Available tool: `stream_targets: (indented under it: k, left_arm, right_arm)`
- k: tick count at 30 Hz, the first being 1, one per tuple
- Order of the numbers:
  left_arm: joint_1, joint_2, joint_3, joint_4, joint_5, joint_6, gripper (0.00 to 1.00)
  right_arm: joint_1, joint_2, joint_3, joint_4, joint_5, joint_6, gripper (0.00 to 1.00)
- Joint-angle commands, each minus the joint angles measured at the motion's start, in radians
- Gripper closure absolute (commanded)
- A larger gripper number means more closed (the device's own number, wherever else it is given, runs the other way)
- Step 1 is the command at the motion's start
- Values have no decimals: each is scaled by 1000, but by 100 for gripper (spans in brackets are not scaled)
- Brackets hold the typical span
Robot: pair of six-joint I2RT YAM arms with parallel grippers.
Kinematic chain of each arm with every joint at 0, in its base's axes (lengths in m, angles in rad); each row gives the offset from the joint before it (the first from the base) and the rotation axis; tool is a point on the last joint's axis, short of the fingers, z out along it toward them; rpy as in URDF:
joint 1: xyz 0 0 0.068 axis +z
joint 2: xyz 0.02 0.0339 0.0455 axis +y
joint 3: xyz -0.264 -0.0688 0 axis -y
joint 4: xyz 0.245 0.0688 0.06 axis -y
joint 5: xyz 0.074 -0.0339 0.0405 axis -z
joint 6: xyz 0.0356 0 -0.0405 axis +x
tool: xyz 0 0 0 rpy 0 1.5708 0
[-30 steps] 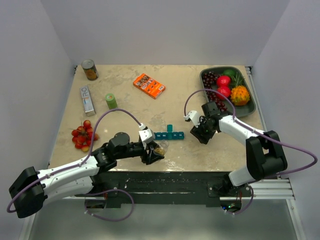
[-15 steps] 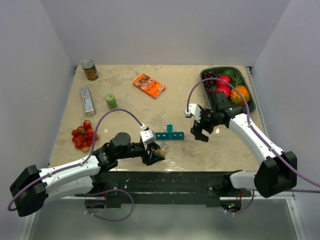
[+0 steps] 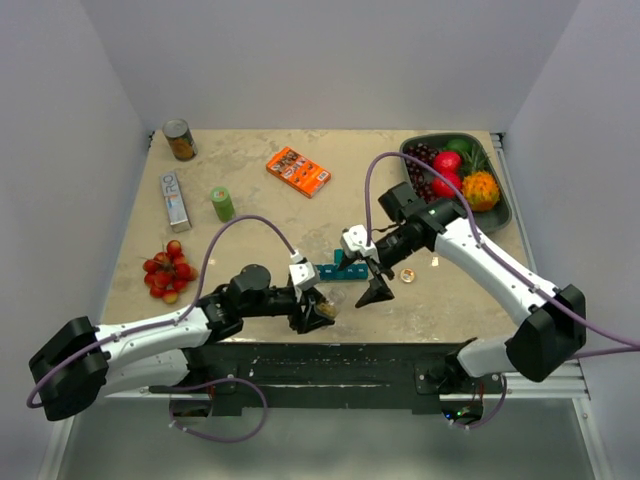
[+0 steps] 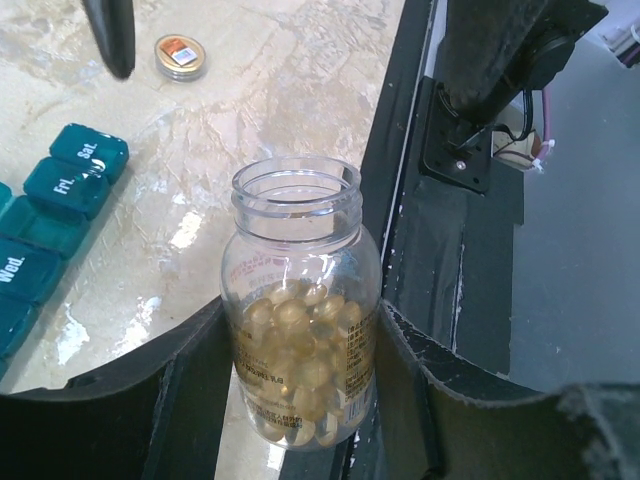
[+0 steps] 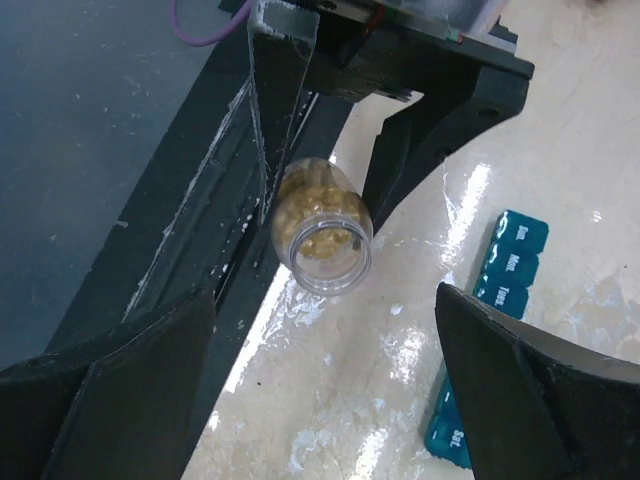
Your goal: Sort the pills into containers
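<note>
The pills [image 4: 300, 340] are golden softgels inside a clear uncapped bottle [image 3: 320, 306], held tilted near the table's front edge. My left gripper [image 3: 314, 309] is shut on this bottle [image 4: 300, 300], one finger on each side [image 4: 300, 400]. The containers [image 3: 340, 269] are a teal row of lidded compartments just behind the bottle, also seen in the left wrist view [image 4: 60, 200] and the right wrist view [image 5: 505, 265]. My right gripper [image 3: 365, 277] is open and empty beside the organizer. Its jaws [image 5: 330, 400] point at the bottle's mouth [image 5: 325, 250]. A small round cap [image 3: 407, 275] lies on the table [image 4: 181, 56].
A dark tray [image 3: 505, 216] of fruit stands at the back right. An orange box [image 3: 298, 171], a green cylinder [image 3: 221, 203], a can [image 3: 179, 139], a silver box [image 3: 175, 198] and red tomatoes [image 3: 167, 272] lie to the left and rear. The black table edge [image 4: 410, 200] runs beside the bottle.
My right gripper opened wide and swung left from near the tray to the organizer and bottle. The cap now lies on the table where it was. The left arm nudged right with the bottle.
</note>
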Motion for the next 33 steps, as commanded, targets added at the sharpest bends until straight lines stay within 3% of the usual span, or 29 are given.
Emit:
stream_targets:
  k: [1, 20, 28, 33]
  left_arm:
    - [-14, 30, 41, 116, 31, -17, 100]
    - [-20, 60, 63, 130, 20, -12, 100]
    - [-18, 35, 52, 118, -3, -11, 100]
    - [-18, 21, 51, 118, -18, -15, 97]
  right_arm:
    - [33, 4, 12, 13, -35, 26, 9]
    - [120, 70, -31, 91, 77, 145, 54]
    - [125, 78, -17, 77, 72, 151, 100]
    - [125, 83, -14, 53, 38, 140, 100]
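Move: The neck of the open pill bottle, held by the left hand, is about 3 cm to the right hand's left, 1 or 2 cm back and 3 cm below it; from the left hand's own point the neck is some 4 cm right, 1 cm ahead and 2 cm up. On the table roughly 18 cm below the right hand lie the pill organizer, 11 cm ahead and 3 cm left of it, and the bottle lid, 11 cm ahead and 17 cm right. Down about 3.5 cm, and some 2 cm each to its left and back, the right hand comes in on the bottle, wrist tipping only slightly, while its wide-open fingers close until they pinch the neck from both sides. The left hand keeps its grip on the bottle, easing it about 1 cm right to meet them. ##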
